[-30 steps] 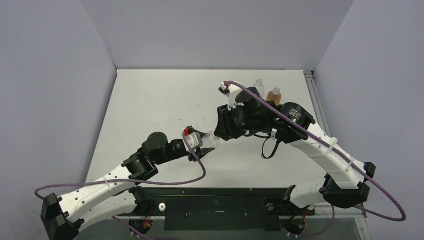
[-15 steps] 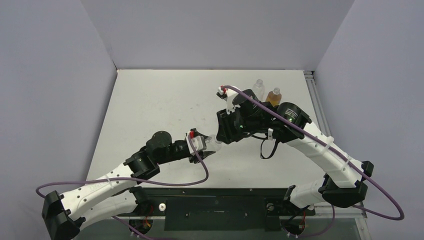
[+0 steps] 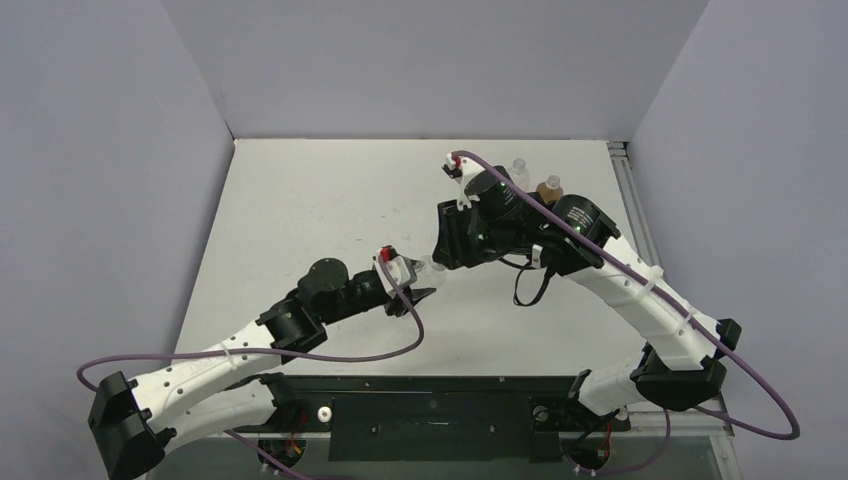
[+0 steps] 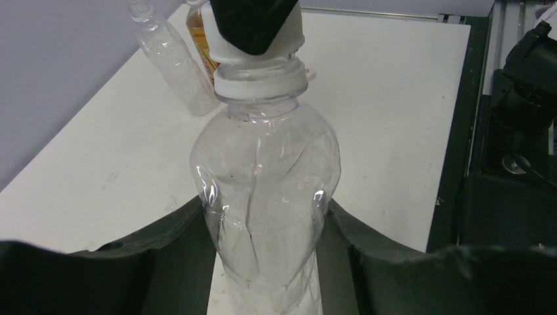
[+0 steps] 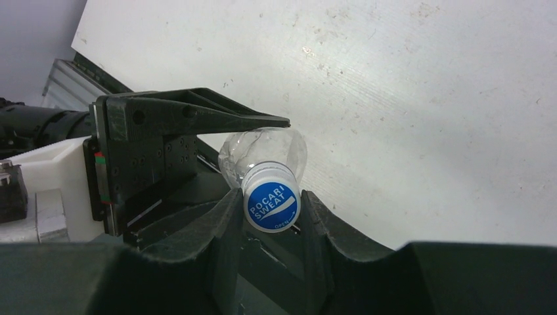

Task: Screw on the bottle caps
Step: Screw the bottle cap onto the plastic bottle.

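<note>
A clear bottle [image 4: 266, 164] lies tilted in my left gripper [image 4: 266, 210], whose two fingers press on its body from either side. The blue-and-white cap [image 5: 271, 202] sits on that bottle's neck, above the white neck ring [image 4: 263, 82]. My right gripper [image 5: 271, 205] is shut on the cap, one finger on each side. From above, the two grippers meet near mid-table, left gripper [image 3: 422, 282] and right gripper [image 3: 445, 262], with the held bottle [image 3: 431, 268] barely showing between them. No plain white cap is in view.
A second clear bottle [image 3: 519, 168] and an amber bottle [image 3: 548, 187] stand upright at the back right, just behind the right arm; both show in the left wrist view, clear [image 4: 167, 56], amber [image 4: 196, 29]. A metal rail [image 3: 630, 200] edges the table's right side.
The right wrist has turned on the cap and drifted slightly toward the back. The left arm has edged forward with the bottle. Both grips are unchanged.
</note>
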Motion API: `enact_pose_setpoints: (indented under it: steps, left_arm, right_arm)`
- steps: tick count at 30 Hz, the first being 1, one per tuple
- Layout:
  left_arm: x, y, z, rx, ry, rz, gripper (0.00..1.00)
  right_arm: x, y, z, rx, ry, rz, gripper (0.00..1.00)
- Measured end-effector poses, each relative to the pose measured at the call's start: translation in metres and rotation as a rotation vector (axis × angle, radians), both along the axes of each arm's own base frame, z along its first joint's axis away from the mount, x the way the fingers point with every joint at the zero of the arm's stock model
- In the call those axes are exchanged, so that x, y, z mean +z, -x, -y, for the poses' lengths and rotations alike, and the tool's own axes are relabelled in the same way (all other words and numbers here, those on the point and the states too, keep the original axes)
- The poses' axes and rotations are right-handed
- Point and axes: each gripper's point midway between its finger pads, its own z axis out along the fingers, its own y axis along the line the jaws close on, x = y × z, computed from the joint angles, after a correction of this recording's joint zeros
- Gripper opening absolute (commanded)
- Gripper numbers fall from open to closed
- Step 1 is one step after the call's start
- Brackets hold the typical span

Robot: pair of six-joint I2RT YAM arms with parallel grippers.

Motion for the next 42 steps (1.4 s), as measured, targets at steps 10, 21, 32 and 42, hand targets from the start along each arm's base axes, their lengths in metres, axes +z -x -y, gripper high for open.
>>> enact_pose_setpoints:
  steps: [10, 21, 32, 42]
  left_arm:
    - [0.003, -0.023, -0.002, 0.117, 0.024, 0.014, 0.11]
    - [0.006, -0.04, -0.002, 0.212, 0.088, 0.018, 0.11]
    - [0.011, -0.054, -0.002, 0.282, 0.134, 0.013, 0.11]
    - [0.007, -0.052, 0.002, 0.253, 0.115, 0.021, 0.11]
  right_arm:
    - [0.004, -0.024, -0.005, -0.119, 0.028, -0.009, 0.1]
    - [0.009, -0.042, -0.009, -0.247, -0.024, 0.007, 0.08]
    - [0.014, -0.056, -0.013, -0.325, -0.067, 0.029, 0.07]
    - [0.009, -0.056, -0.01, -0.321, -0.028, 0.027, 0.1]
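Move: Pinched between the right fingers, the blue-topped cap sits on the plastic bottle's neck, which lies about 3 cm below the right hand point and 1 cm to its left. From the left hand, gripping the bottle's body, the cap is some 8 cm up, 3 cm right and 1 cm back. Standing well below the right hand are the empty bottle, roughly 39 cm ahead and 22 cm right, and the tea bottle, 35 cm ahead and 30 cm right. Twisting the cap against the bottle while both are carried forward about 5 cm together: the right hand keeps its pinch and turns clockwise nearly 20 degrees, drifting slightly left, as the left hand keeps its grip and turns the bottle some 15 degrees counter-clockwise. Both slow to a stop towards the end and just begin to turn back, fingers unchanged. ##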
